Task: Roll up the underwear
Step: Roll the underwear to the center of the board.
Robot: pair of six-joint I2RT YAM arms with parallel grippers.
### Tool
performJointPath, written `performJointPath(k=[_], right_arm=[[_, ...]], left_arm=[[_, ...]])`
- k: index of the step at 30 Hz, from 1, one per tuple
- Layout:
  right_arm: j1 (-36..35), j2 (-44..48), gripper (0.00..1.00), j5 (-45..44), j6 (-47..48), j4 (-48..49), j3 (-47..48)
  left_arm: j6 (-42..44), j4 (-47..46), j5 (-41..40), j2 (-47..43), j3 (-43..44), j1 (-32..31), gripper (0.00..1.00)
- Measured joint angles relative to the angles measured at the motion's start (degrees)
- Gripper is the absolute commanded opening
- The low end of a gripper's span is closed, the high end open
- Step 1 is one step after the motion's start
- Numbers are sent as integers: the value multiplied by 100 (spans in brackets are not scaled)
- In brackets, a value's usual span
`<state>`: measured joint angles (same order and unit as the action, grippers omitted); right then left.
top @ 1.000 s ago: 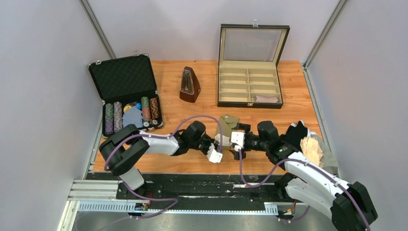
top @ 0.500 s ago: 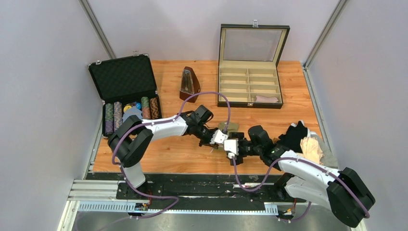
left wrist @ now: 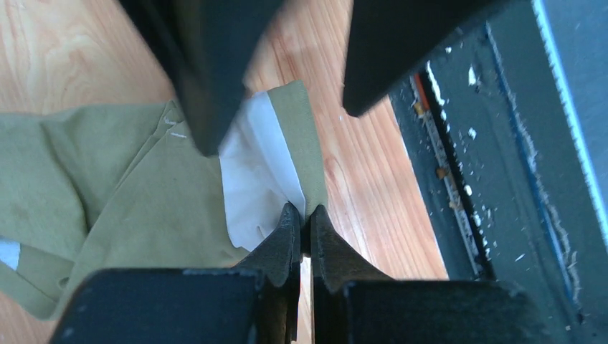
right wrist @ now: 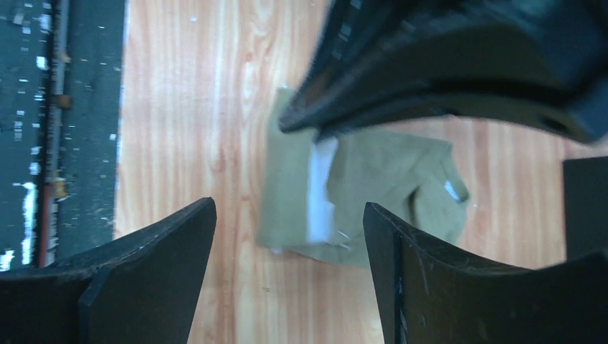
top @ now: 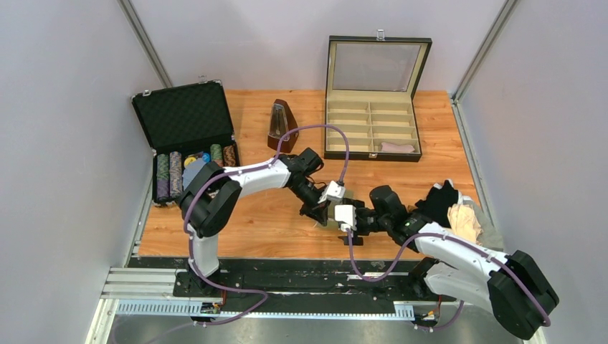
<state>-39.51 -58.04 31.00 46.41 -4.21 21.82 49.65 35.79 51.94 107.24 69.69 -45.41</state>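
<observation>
The olive-khaki underwear (left wrist: pixel 122 172) with a pale waistband lies flat and partly folded on the wooden table, mid-front. My left gripper (left wrist: pixel 301 215) is shut on its folded edge, where the white lining shows. In the right wrist view the same underwear (right wrist: pixel 380 179) lies just beyond my right gripper (right wrist: pixel 289 208), which stands open above the wood with nothing between its fingers. The left gripper (right wrist: pixel 430 64) crosses over the garment there. More underwear is piled at the table's right edge, one black (top: pixel 439 199) and one cream-beige (top: pixel 464 222).
A compartment box (top: pixel 371 125) stands open at the back, a pale roll (top: pixel 398 147) in its front right cell. A metronome (top: pixel 282 125) is left of it. An open chip case (top: pixel 190 140) sits far left. The table's near edge and black rail (left wrist: pixel 502 179) are close by.
The left gripper has turned and risen a little, carrying the pinched underwear edge. The right gripper has shifted toward the near edge and its jaws have narrowed somewhat.
</observation>
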Motion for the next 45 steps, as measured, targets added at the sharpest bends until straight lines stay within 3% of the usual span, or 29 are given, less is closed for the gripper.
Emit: performJointPath(k=[9, 13, 21, 24, 32, 45], right_arm=[[-57, 315, 75, 92, -264, -782, 186], [-57, 748, 68, -11, -317, -1047, 203], [-57, 896, 52, -153, 33, -1187, 173], [-57, 824, 52, -90, 317, -1187, 127], [-59, -26, 55, -114, 772, -782, 28], [-83, -385, 52, -494, 1300, 315, -271]], left_arm=[[-664, 748, 588, 761, 1058, 24, 2], [-885, 1038, 702, 1320, 1528, 101, 1], [-1816, 944, 964, 1777, 1589, 481, 0], [-2133, 804, 1060, 1875, 1663, 588, 0], [-2885, 560, 1300, 2146, 1797, 638, 0], [-3818, 345, 1628, 2437, 1888, 649, 0]])
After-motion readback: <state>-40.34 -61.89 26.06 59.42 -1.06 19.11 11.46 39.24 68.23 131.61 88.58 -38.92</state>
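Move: The left hand, already pinching the left end of the underwear's rolled edge, has the unrolled body centred roughly 4 cm ahead and 4 cm to its right, about 2 cm lower. From the right hand, open around that edge, the rolled edge's middle is about 1 cm ahead, 3 cm left and 3 cm below; the body's middle is some 4 cm ahead. The black cloth pile sits about 26 cm right and 5 cm farther out than the right hand. Keeping its pinch on the rolled edge, the left hand swings right with a slight lift, then carries it about 4 cm forward and down over the unrolled body, ending about 3 cm farther right, while the wrist keeps turning over by some 50 degrees. Around the same edge the right hand backs off and rises about 2 cm, narrows its fingers without shutting them, then drops some 4 cm and comes forward again, straddling the roll with its forward finger close over the cloth. ##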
